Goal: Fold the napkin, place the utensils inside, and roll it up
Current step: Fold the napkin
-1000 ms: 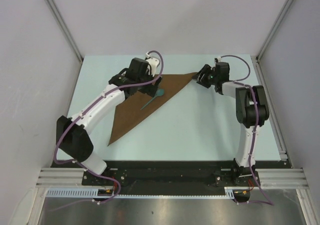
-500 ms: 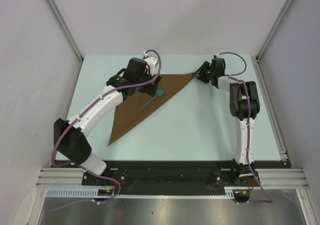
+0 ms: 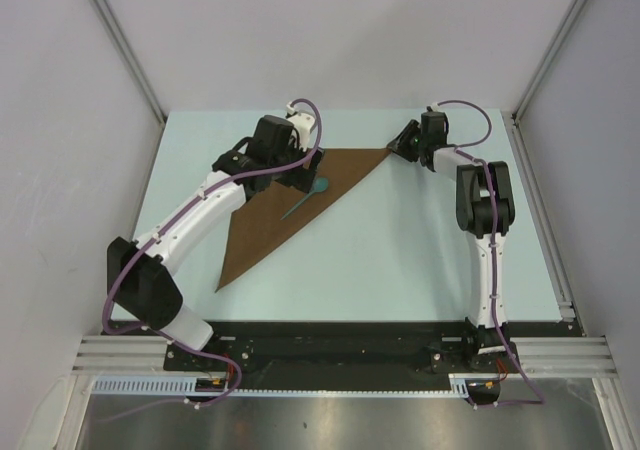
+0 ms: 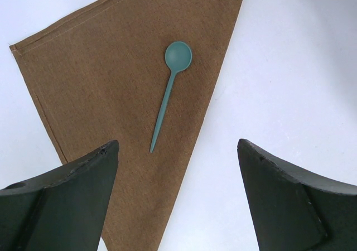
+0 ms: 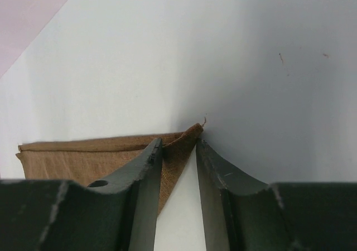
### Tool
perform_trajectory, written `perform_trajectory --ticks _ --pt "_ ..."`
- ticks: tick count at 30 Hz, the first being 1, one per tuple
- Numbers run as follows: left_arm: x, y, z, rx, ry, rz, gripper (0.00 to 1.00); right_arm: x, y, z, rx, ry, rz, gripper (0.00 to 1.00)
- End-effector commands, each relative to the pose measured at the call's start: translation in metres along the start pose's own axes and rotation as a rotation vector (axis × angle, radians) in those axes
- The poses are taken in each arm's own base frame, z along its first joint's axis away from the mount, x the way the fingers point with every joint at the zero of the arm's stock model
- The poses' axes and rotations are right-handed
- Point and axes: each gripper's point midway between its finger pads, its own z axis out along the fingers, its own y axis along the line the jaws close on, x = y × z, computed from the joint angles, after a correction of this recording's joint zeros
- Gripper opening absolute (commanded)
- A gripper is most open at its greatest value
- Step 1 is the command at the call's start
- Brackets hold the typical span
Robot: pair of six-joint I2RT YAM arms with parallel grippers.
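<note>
The dark-brown napkin (image 3: 275, 215) lies flat on the table as a triangle, with one corner pointing far right. A teal spoon (image 3: 305, 198) rests on it near the long edge, and it shows in the left wrist view as the spoon (image 4: 167, 97) on the napkin (image 4: 106, 89). My left gripper (image 4: 177, 145) hovers wide open above the napkin's edge with nothing between its fingers. My right gripper (image 5: 177, 142) is at the napkin's far right corner (image 5: 187, 136). Its jaws stand narrowly apart with that raised corner between them, and a gap still shows beside the cloth.
The pale table (image 3: 420, 250) is fenced by metal rails, with a rail (image 3: 540, 210) along the right and grey walls behind. Both arm bases sit on the black bar (image 3: 330, 355) at the near edge.
My right gripper has slid in over the napkin's far right corner and its jaws have narrowed around it. The left arm, the spoon and the rest of the napkin have stayed put.
</note>
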Motion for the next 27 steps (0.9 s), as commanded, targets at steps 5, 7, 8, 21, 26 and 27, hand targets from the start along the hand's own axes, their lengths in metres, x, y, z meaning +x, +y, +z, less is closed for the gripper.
perform_trajectory --ticks 5,7,8,21,26,27 --pt "-0.013 -0.005 -0.007 0.026 -0.052 -0.025 0.92 0.026 -0.034 0.008 0.109 0.075 -0.016 0.21" --pt "-0.014 -0.006 -0.008 0.026 -0.058 -0.025 0.91 0.021 -0.030 0.007 0.097 0.066 -0.013 0.08" --pt "-0.015 -0.005 -0.009 0.025 -0.061 -0.026 0.92 0.019 -0.025 0.006 0.084 0.065 -0.011 0.05" --pt "-0.030 0.017 -0.028 -0.012 -0.131 -0.069 0.92 -0.010 0.124 -0.054 -0.409 -0.054 -0.075 0.00" --pt "-0.034 0.037 -0.034 -0.025 -0.159 -0.128 0.92 0.018 0.195 -0.099 -0.626 -0.039 -0.119 0.00" --pt "-0.035 0.041 -0.036 -0.033 -0.167 -0.140 0.92 0.026 0.210 -0.110 -0.662 -0.030 -0.125 0.00"
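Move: The napkin's far-right corner lies right between the right fingertips, about 1 cm below the hand point. From that hand the spoon on the napkin is roughly 14 cm back and 21 cm left, and the napkin's near tip some 39 cm back and 39 cm left, both near table height. From the left hand, waiting open above the napkin, that far-right corner lies about 23 cm ahead, 20 cm right and 20 cm down. Barely sinking, the right hand shuts its half-open fingers and pinches the napkin's far-right corner. It then draws the corner left, up and somewhat back towards the spoon, about 10 cm in all and gathering speed, turning some 20 degrees counter-clockwise with the fingers tipping up. The open left hand backs off a few centimetres left and up. ##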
